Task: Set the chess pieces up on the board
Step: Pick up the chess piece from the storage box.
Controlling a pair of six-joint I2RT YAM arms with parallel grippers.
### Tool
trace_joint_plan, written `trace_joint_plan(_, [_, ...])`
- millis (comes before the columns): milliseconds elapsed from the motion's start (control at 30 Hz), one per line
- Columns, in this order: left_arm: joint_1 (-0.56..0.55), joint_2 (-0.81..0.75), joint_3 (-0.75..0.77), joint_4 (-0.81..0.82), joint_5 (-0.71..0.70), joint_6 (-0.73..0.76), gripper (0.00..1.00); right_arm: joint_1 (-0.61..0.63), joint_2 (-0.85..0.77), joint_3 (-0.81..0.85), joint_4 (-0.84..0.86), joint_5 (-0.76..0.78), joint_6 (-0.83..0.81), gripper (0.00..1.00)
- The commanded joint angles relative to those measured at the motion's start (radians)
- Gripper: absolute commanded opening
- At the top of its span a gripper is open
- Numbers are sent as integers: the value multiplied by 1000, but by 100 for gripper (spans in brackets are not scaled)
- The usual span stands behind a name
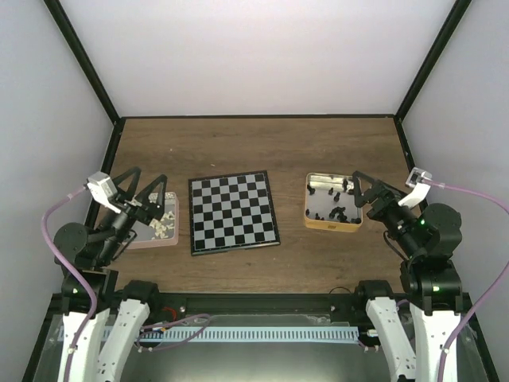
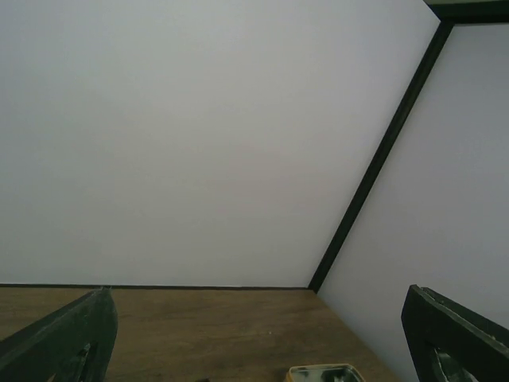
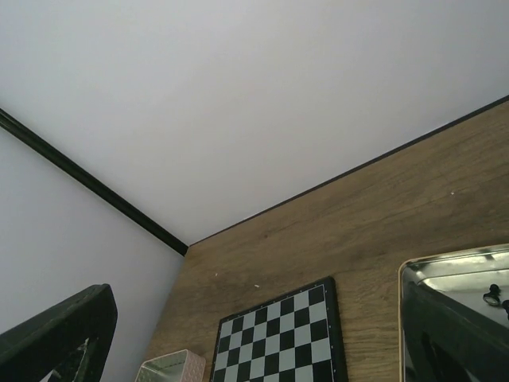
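The board lies flat mid-table, black and pale grey checks with nothing on its squares; the right wrist view shows its far part. Tiny black chess pieces lie in a metal tin to its right, and two pieces show in the right wrist view. My left gripper hangs open above a pink tray. Its fingers stand wide apart around nothing. My right gripper hovers open at the tin's right side, fingers spread and empty.
The pink tray left of the board holds small pale pieces; its corner appears in the right wrist view. The tin's rim shows low in the left wrist view. White walls with black posts enclose the wooden table.
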Motion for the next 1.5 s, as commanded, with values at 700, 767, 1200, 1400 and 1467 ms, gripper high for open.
trace_joint_plan(700, [-7,614,-212,371,350,-148,100,1,560,-149,175,-78,-213,62])
trace_joint_plan(767, [-8,679,-182,318,295,-114,100,26,623,-139,178,26,-222,52])
trace_joint_plan(1200, [-9,965,-36,74,4,-64,79,109,977,-41,175,425,-188,34])
trace_joint_plan(1400, [-10,951,-32,49,-5,-50,79,110,1084,-14,203,425,-211,34])
trace_joint_plan(1467, [-11,943,-32,46,-9,-47,79,110,1119,-5,208,419,-217,33])
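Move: For the right hand, the standing black chess piece near the middle of the black storage box lies about 17 cm ahead, 2 cm right and 36 cm below. At that height, a small black pawn stands 2 cm farther out and 2 cm left of it, and a black cluster 5 cm nearer and 1 cm right. From the left hand the white pieces lie some 6 cm ahead, 9 cm left and 40 cm below; the chessboard's middle is 11 cm ahead and 14 cm right, as far down. The right hand swoops down about 30 cm and some 17 cm forward to just above the standing black piece, drifting left at first and then right, its fingers tipping about 50 degrees downward and closing from wide open to roughly a third, still clear of the piece. The left hand likewise drops about 29 cm and reaches 17 cm forward, swinging right and partly back, tilting down some 55 degrees and narrowing its fingers a little, to end above the far left corner of the chessboard, touching nothing. ##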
